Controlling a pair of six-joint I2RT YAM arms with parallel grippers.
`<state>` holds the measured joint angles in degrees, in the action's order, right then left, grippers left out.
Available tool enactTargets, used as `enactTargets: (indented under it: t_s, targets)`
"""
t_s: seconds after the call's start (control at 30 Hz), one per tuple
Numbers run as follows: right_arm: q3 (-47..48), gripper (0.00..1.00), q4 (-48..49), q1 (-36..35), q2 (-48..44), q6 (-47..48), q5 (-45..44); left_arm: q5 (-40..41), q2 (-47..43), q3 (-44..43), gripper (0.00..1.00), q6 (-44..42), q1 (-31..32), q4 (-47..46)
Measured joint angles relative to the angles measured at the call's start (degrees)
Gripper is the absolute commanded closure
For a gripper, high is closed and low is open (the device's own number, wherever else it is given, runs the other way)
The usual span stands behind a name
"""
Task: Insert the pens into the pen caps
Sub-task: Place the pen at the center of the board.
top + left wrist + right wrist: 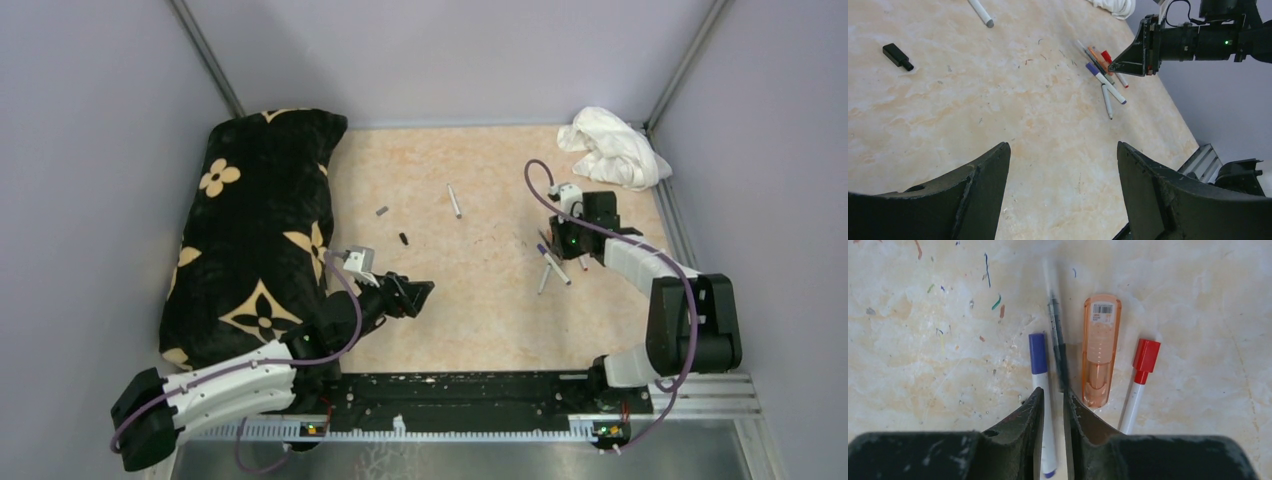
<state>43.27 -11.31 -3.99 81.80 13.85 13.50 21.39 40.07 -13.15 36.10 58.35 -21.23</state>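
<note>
Four pens lie side by side under my right gripper [1053, 392]: a blue-capped pen [1038, 355], a thin dark pen [1055, 325], the orange highlighter [1100, 350] and a red-capped pen [1143, 370]. The jaws stand a narrow gap apart above the blue-capped pen's white barrel, with table showing beside it. In the top view this cluster [552, 265] sits at the right. A lone white pen [454, 201], a grey cap [381, 211] and a black cap [404, 239] lie mid-table. My left gripper [1064, 150] hovers wide open and empty, near the table's left middle [420, 292].
A black cushion with beige flowers [255, 230] fills the left side. A crumpled white cloth [612, 148] lies in the far right corner. Grey walls close the table in on three sides. Ink scribbles mark the table surface [948, 300].
</note>
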Motion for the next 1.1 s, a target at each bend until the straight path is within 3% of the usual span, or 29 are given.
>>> enactTargets:
  t_s: [0.33,0.5,0.9,1.1]
  targets:
    - [0.48,0.76,-3.98,0.35,2.40,2.67,1.25,-1.09,1.14,-1.07,0.18,-0.15,-0.02,1.75]
    - [0.81,0.67,-5.25,0.83,1.73,3.32,3.19,-1.77,2.45,-2.10,0.17,-0.26,-0.02,2.29]
    - [0.81,0.55,-12.17,1.92,-9.44,11.93,22.32,-7.28,12.74,-8.35,0.16,-2.56,-3.23,6.19]
    - [0.81,0.49,-14.27,1.95,-13.25,13.75,28.20,-11.37,23.52,-17.44,0.18,-3.15,-6.21,9.90]
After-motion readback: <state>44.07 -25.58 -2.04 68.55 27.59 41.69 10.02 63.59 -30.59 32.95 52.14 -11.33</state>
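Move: The right hand is low over the cluster of pens, its barely opened fingertips at the near end of the black pen, whose middle lies about 4 cm ahead, 3 cm left and 2 cm below. The blue marker's middle is roughly 1 cm back and 2 cm left, the white pen 4 cm back and 4 cm left, and the orange highlighter 5 cm ahead and 1 cm right. From the left hand the black pen lies some 14 cm ahead, 31 cm right and 14 cm lower. With its fingers already loosening around the black pen's near end, the right hand dips about 2 cm while easing back, pauses there, then rises some 8 cm while drawing left and back off the pens, opening to about half and turning roughly 25 degrees counter-clockwise. The wide-open, empty left hand first barely shifts, then speeds up rightward and forward, sinking slightly and rolling its left side up, towards the pens, about 5 cm in all. ##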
